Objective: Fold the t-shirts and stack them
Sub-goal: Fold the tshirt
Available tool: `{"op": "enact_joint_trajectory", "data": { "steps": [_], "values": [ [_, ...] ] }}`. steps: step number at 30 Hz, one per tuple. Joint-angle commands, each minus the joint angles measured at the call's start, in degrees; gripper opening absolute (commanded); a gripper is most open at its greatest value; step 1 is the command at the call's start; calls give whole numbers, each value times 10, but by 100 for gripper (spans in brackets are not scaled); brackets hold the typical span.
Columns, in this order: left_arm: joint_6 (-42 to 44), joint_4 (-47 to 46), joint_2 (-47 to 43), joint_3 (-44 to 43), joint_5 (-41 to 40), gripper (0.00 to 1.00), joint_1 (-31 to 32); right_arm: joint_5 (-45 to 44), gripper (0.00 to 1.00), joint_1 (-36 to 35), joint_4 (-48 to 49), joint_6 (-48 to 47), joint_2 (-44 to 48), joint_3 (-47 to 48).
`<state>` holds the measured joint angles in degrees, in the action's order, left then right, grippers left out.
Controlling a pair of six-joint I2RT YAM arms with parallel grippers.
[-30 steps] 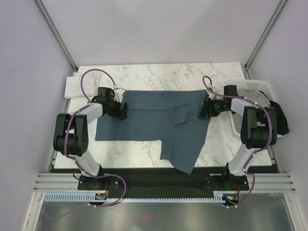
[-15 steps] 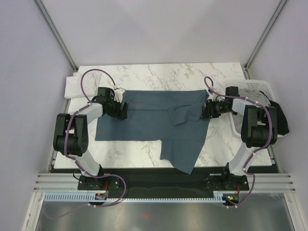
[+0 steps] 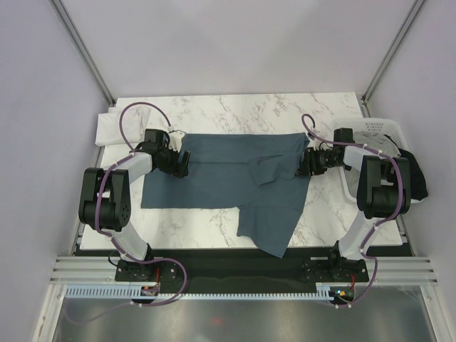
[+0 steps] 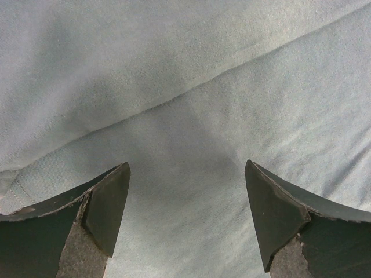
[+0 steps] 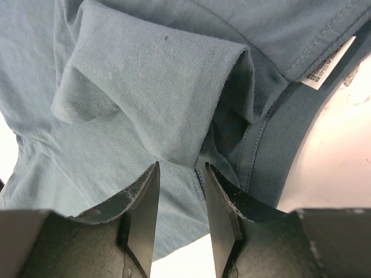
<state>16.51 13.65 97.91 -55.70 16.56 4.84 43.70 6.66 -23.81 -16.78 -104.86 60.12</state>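
Observation:
A dark slate-blue t-shirt [image 3: 214,178] lies spread across the marble table [image 3: 235,110], one sleeve [image 3: 267,171] folded onto it. My left gripper [image 3: 182,165] rests at its left edge, jaws wide open just above flat cloth [image 4: 185,87], nothing between its fingertips [image 4: 110,197]. My right gripper [image 3: 303,165] is at the shirt's right edge by the collar [image 5: 272,156]. It stands partly open over the folded sleeve [image 5: 145,75], with cloth under the gap and no pinch. A white t-shirt [image 3: 110,128] lies folded at the far left. A black t-shirt [image 3: 417,178] hangs from the basket.
A white slatted basket [image 3: 370,128] stands at the table's right edge behind my right arm. The blue shirt's lower part [image 3: 271,228] reaches over the table's near edge. A white label [image 5: 327,63] shows inside the collar, with bare marble [image 5: 336,150] beside it.
My right gripper has drawn back slightly to the right along the shirt's edge. The shirt and my left arm have not moved.

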Motion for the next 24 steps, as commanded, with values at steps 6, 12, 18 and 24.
{"op": "enact_joint_trajectory", "data": {
  "steps": [6,12,18,24],
  "values": [
    [-7,-2,-4,-11,1,87,-2,52,33,3,21,-25,7,8],
    [-8,-1,-5,-11,1,87,-2,72,11,3,18,-24,14,0],
    [-8,-2,-4,-11,3,87,-2,93,5,3,-67,-32,47,11],
    [-8,-3,-2,-11,6,87,-2,103,2,3,-148,-69,84,10]
  ]
}}
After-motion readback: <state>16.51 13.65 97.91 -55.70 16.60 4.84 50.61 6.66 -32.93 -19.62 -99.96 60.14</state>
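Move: The blue t-shirt's folded-over flap ends in a loose corner almost between the right fingertips, about 1 cm ahead, 1 cm to the left and 1 cm below them. The sleeve spread towards the robot lies some 22 cm back and 13 cm left of this hand; the white bin is about 27 cm to its right and 5 cm farther out. From the left hand, the flap's corner is roughly 43 cm to the right, 2 cm back and 2 cm lower. The flap's corner is pinched between the right fingertips, which shut from about half open as the hand eases about 1 cm left and up. With the cloth gripped, the hand draws back towards the robot and rises, about 3 cm each, drifting nearly 2 cm left overall and tilting slightly. ##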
